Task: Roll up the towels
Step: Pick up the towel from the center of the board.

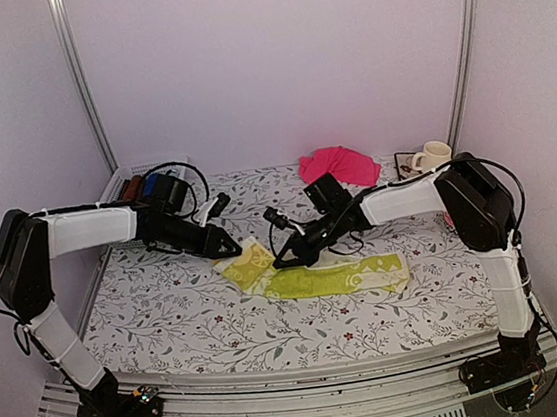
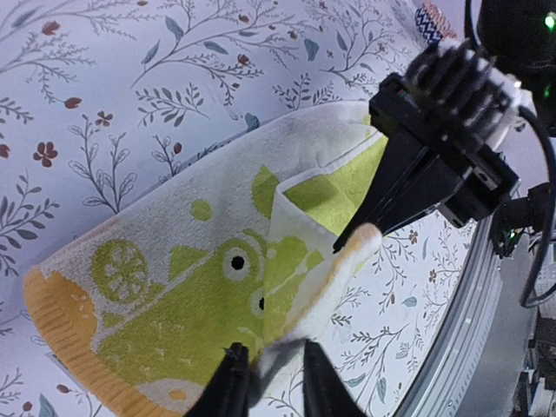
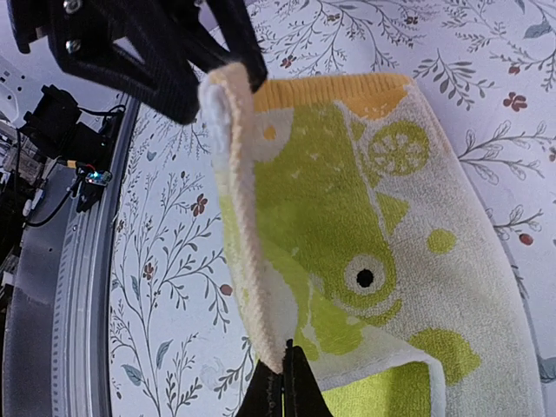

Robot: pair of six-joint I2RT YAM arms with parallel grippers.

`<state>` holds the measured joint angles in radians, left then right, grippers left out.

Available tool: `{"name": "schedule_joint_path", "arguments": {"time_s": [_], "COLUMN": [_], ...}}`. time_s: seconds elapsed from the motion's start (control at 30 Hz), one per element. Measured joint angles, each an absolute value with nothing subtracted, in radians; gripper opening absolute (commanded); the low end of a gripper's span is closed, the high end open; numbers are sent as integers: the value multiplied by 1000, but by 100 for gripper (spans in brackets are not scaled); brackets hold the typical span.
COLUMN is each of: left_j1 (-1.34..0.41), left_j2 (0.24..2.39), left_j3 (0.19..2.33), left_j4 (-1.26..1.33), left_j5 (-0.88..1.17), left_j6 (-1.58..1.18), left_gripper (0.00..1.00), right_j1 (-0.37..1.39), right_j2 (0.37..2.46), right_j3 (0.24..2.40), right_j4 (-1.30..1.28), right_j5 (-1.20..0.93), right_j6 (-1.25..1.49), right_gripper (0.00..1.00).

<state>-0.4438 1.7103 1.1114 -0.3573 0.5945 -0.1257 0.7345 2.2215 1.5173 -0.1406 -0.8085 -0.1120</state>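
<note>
The lime-yellow towel (image 1: 317, 277) lies stretched out at mid-table, its left end lifted into a fold. In the left wrist view the towel (image 2: 191, 287) shows its lemon and frog pattern, and my left gripper (image 2: 269, 352) has its jaws slightly apart with the raised white edge loose between them. My right gripper (image 3: 287, 352) is shut on the other end of that raised folded edge of the towel (image 3: 347, 217). Both grippers meet over the towel's left end, left gripper (image 1: 231, 246) and right gripper (image 1: 284, 260). The hot pink towel (image 1: 339, 164) lies crumpled at the back.
A white basket (image 1: 150, 183) with dark cloth rolls stands at the back left, behind my left arm. A cream mug (image 1: 434, 156) sits at the back right. The floral cloth ends at a metal rail (image 1: 312, 416) along the near edge.
</note>
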Motion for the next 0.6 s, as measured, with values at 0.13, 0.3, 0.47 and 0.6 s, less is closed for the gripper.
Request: {"name": "schedule_joint_path", "arguments": {"time_s": [0.13, 0.3, 0.47, 0.6], "left_j1": [-434, -411, -383, -357], "left_j2": [1705, 1695, 1697, 1750], "left_j3": [1110, 1108, 1105, 1114], "left_j4": [-354, -325, -242, -139], "left_j5": [622, 700, 810, 926], "left_j6": [-125, -119, -121, -136], "left_gripper": [94, 97, 97, 97], "right_j1": [738, 757, 779, 794], "right_j2": [2165, 2118, 2114, 2114], "right_j3": [1517, 1520, 1528, 1528], "right_j4": [-145, -194, -250, -286], "right_j5": [-771, -706, -652, -616], "right_j6": [-131, -186, -241, -274], "right_gripper": [2, 2, 2, 2]}}
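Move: The left hand, its fingers just parting, and the shut right fingers are at the same raised edge of the yellow-green towel, with the right fingers about 11 cm to the left hand's right. The towel's middle lies some 18 cm right, 3 cm back and 8 cm below the left hand, and about 7 cm right, 3 cm back and 4 cm below the right. The basket is roughly 26 cm left and 22 cm ahead of the left hand; the pink towel is some 19 cm right and 30 cm ahead of the right hand, near table level. The left hand spreads its fingers to wide open, lets go of the raised towel edge and rises about 4 cm off it, easing slightly forward as its right-pointing fingers tip some 15 to 20 degrees towards level. The right hand keeps its pinch on the edge and carries it up nearly 4 cm, then sinks back 1.5 cm while drawing about 1 cm towards the base, the wrist rolling some 10 degrees. ##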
